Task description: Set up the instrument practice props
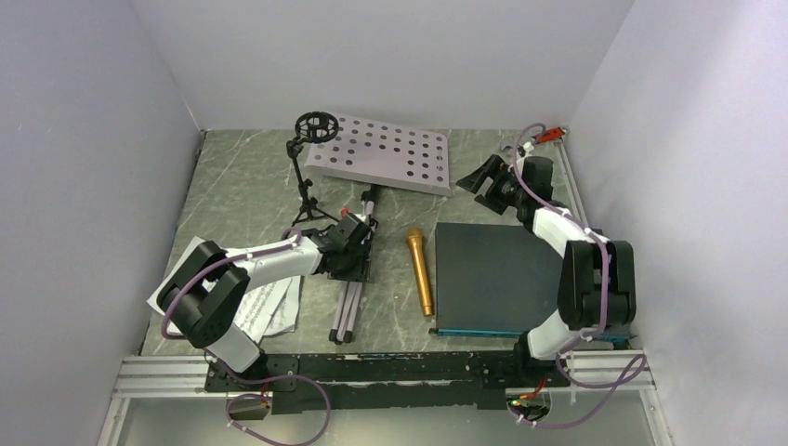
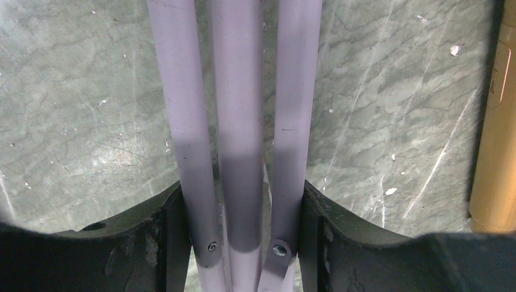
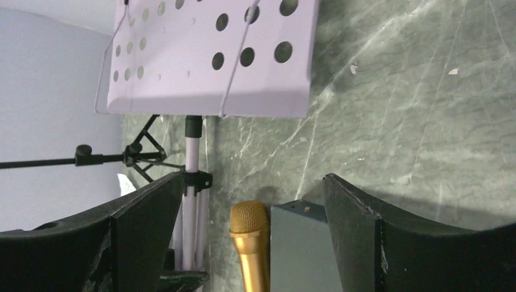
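The music stand lies flat on the table, its pale perforated desk (image 1: 381, 153) toward the back and its folded silver tripod legs (image 1: 351, 288) pointing to the front. My left gripper (image 1: 348, 243) is shut on those legs (image 2: 238, 121), with a finger pressed against each outer tube. The gold microphone (image 1: 421, 271) lies just right of the legs. A small black mic stand (image 1: 314, 167) stands upright at the desk's left corner. White sheet-music pages (image 1: 265, 307) lie under my left arm. My right gripper (image 1: 485, 181) hovers open and holds nothing, just right of the desk (image 3: 201, 67).
A dark flat board (image 1: 492, 279) lies at the right, close to the microphone's head (image 3: 251, 243). A red-handled wrench (image 1: 555, 133) rests in the back right corner. Walls close in on the left, back and right.
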Robot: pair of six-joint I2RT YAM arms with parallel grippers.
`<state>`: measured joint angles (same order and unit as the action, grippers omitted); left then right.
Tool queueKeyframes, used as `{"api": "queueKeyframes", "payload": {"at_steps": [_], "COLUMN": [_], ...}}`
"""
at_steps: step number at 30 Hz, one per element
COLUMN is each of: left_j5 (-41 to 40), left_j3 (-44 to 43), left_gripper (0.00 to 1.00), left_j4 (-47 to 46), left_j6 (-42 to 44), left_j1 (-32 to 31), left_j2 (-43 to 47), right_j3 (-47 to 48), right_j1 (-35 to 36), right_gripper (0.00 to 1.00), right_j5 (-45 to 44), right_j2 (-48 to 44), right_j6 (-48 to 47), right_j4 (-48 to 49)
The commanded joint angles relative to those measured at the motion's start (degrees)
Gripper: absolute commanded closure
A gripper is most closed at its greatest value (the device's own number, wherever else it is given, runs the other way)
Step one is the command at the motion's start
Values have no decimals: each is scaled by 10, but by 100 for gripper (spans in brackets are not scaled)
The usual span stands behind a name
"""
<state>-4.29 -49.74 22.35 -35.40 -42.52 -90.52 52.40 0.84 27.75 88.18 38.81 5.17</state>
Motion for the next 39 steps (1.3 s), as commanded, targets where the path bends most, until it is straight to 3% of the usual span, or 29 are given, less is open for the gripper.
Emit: {"api": "queueKeyframes", "payload": {"at_steps": [1, 9, 17, 31, 35, 39], "left_j5": [0, -3, 1, 17, 24, 23], "left_j3": [9, 7, 19, 15, 11, 13], "left_gripper": [97, 97, 97, 97, 97, 97], "left_j4": [-12, -4, -17, -36, -36, -39], "left_j6": [5, 16, 20, 35, 40, 41], "left_j1": [0, 0, 0, 0, 0, 0], "left_j2": [13, 18, 17, -3, -9, -5], "right_j3": [-7, 40, 142, 322, 312, 291], "right_j1": [-32, -56, -58, -11, -11, 8], "right_gripper": [12, 22, 31, 45, 52, 67], "right_j5": [114, 210, 230, 279, 301, 319], "right_j2": [74, 261, 380, 489, 499, 501], "right_j6": [55, 186, 255, 260, 321, 388], "right_j4": [109, 277, 314, 233, 316, 417]}}
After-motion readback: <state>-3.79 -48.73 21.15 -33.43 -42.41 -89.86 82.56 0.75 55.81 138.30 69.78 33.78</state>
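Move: The right side edge of the music stand's tray lies about 12 cm ahead of the open right hand, 7 cm to its left and 9 cm lower. The gold microphone is some 16 cm back and 11 cm left of that hand, the wrench about 21 cm ahead and 10 cm right, both roughly 13 cm below. From the left hand, that tray edge is some 28 cm ahead, 19 cm right and a little higher. Drop the right gripper about 9 cm while starting forward, rolling it some 35 degrees so its left side rises, then run level and forward beside the tray's right edge. Finish with some 5 cm to the left, narrowing the fingers well down as they come astride the edge. Keep the left gripper still, pinching the stand's tripod legs. ##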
